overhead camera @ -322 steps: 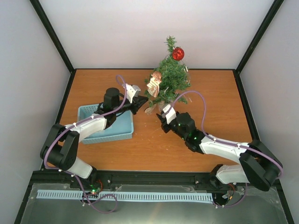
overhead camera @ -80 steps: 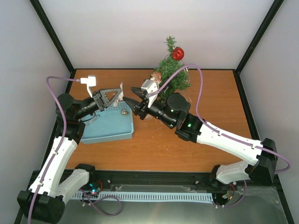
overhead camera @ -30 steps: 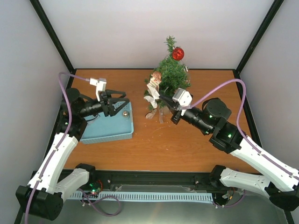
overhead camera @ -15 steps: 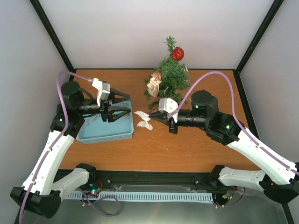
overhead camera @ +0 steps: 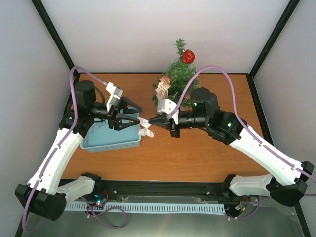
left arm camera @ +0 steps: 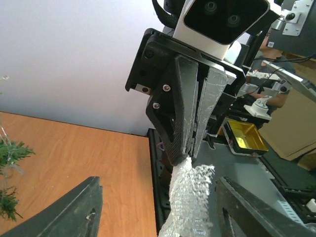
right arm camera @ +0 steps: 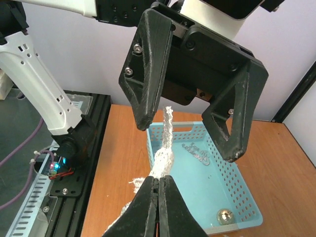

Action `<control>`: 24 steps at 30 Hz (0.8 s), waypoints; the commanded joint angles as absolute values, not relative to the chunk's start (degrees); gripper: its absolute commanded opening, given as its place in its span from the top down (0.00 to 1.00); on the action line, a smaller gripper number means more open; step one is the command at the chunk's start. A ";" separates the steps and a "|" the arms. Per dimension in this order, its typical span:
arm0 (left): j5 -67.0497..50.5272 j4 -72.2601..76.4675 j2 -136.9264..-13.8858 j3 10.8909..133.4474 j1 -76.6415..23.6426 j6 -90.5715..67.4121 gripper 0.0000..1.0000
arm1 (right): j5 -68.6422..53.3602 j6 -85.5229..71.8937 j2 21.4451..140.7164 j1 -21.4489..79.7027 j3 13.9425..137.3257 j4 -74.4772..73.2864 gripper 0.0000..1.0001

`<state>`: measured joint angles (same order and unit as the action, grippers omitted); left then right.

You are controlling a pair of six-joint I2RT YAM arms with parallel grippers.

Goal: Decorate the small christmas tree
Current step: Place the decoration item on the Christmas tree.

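The small christmas tree (overhead camera: 180, 75) stands at the back of the table with a red ball (overhead camera: 187, 57) and a doll ornament (overhead camera: 162, 88) on it. My right gripper (overhead camera: 151, 121) is shut on a white mesh ribbon (overhead camera: 144, 129), held in the air in front of the tree. In the right wrist view the ribbon (right arm camera: 166, 148) rises from my shut gripper (right arm camera: 158, 183). My left gripper (overhead camera: 139, 115) faces it from the left, open, its fingers (right arm camera: 148, 79) on either side of the ribbon's free end (left arm camera: 191, 190) and not touching it.
A blue perforated basket (overhead camera: 112, 145) sits under the left gripper on the table's left side, with a silver ball (right arm camera: 225, 216) in its corner. Black frame posts and pale walls close in the table.
The right gripper has carried the ribbon leftward, away from the tree. The left gripper has moved right and now brackets the ribbon, with its jaws a little narrower.
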<state>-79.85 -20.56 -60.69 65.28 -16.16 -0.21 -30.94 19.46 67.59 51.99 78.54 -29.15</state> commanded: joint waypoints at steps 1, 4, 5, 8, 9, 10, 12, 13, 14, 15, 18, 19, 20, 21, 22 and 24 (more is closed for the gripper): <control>-84.07 -21.04 -60.86 66.18 -16.75 2.30 0.36 | -32.60 18.73 68.79 51.77 80.63 -30.78 0.97; -84.24 -20.41 -61.32 66.16 -17.13 2.02 0.36 | -32.51 18.99 69.73 51.77 81.06 -31.50 0.97; -84.47 -20.42 -61.45 66.18 -17.21 2.09 0.36 | -32.45 19.09 70.13 51.77 81.21 -31.77 0.97; -84.56 -20.84 -61.85 65.77 -17.40 2.77 0.39 | -32.20 19.16 70.72 51.77 81.75 -31.87 0.97; -84.43 -21.13 -61.95 65.60 -17.38 2.96 0.40 | -32.26 19.09 70.87 51.77 81.83 -31.83 0.97; -84.27 -21.55 -62.08 65.57 -17.40 3.51 0.41 | -32.27 19.04 70.99 51.77 81.94 -31.63 0.97; -83.60 -23.05 -62.29 65.69 -17.40 4.95 0.44 | -32.26 18.88 71.25 51.77 82.20 -31.55 0.97; -83.18 -23.59 -62.43 65.74 -17.40 5.49 0.46 | -32.28 18.84 71.35 51.77 82.32 -31.63 0.97; -82.55 -24.02 -62.57 65.74 -17.40 5.75 0.48 | -32.34 18.69 71.44 51.77 82.36 -31.60 0.97; -82.27 -24.26 -62.82 65.81 -17.40 6.06 0.51 | -32.36 18.64 71.50 51.77 82.37 -31.45 0.97; -82.12 -24.57 -63.55 65.64 -17.47 6.41 0.60 | -32.36 18.45 71.54 51.77 82.18 -31.12 0.97; -82.01 -24.68 -63.81 65.59 -17.49 6.42 0.62 | -32.13 18.36 71.54 51.77 82.18 -31.04 0.97; -81.91 -24.84 -64.07 65.48 -17.49 6.53 0.64 | -31.86 18.32 71.54 51.77 82.18 -30.95 0.97; -81.98 -25.01 -64.23 65.40 -17.49 6.76 0.66 | -31.66 18.26 71.54 51.77 82.18 -30.84 0.97; -82.08 -25.11 -64.25 65.39 -17.51 7.04 0.69 | -31.72 18.35 71.66 51.77 82.23 -30.95 0.97; -81.57 -24.27 -64.01 65.16 -17.55 6.75 0.78 | -31.58 18.45 71.88 51.77 82.41 -31.13 0.97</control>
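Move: The white decoration hangs from the right hand's shut fingertips, its middle about 3 cm to the left of that hand, 2 cm back and 2 cm below; the left gripper's open fingers wait roughly 5 cm left and 1 cm ahead. From the left hand the decoration lies some 2 cm right, 3 cm back and 2 cm lower; the blue basket about 8 cm ahead, 11 left, 35 below; the tree 12 ahead, 14 right, 18 below. Keeping its pinch on the white decoration, the right hand eases down about 1.5 cm and 1 cm left to bring it to the left gripper, then holds it steady. The left hand first edges back slightly, then sinks about 2 cm with a little forward return, its fingers closing around the decoration's strip from well open to under a third open, short of a clear pinch. ##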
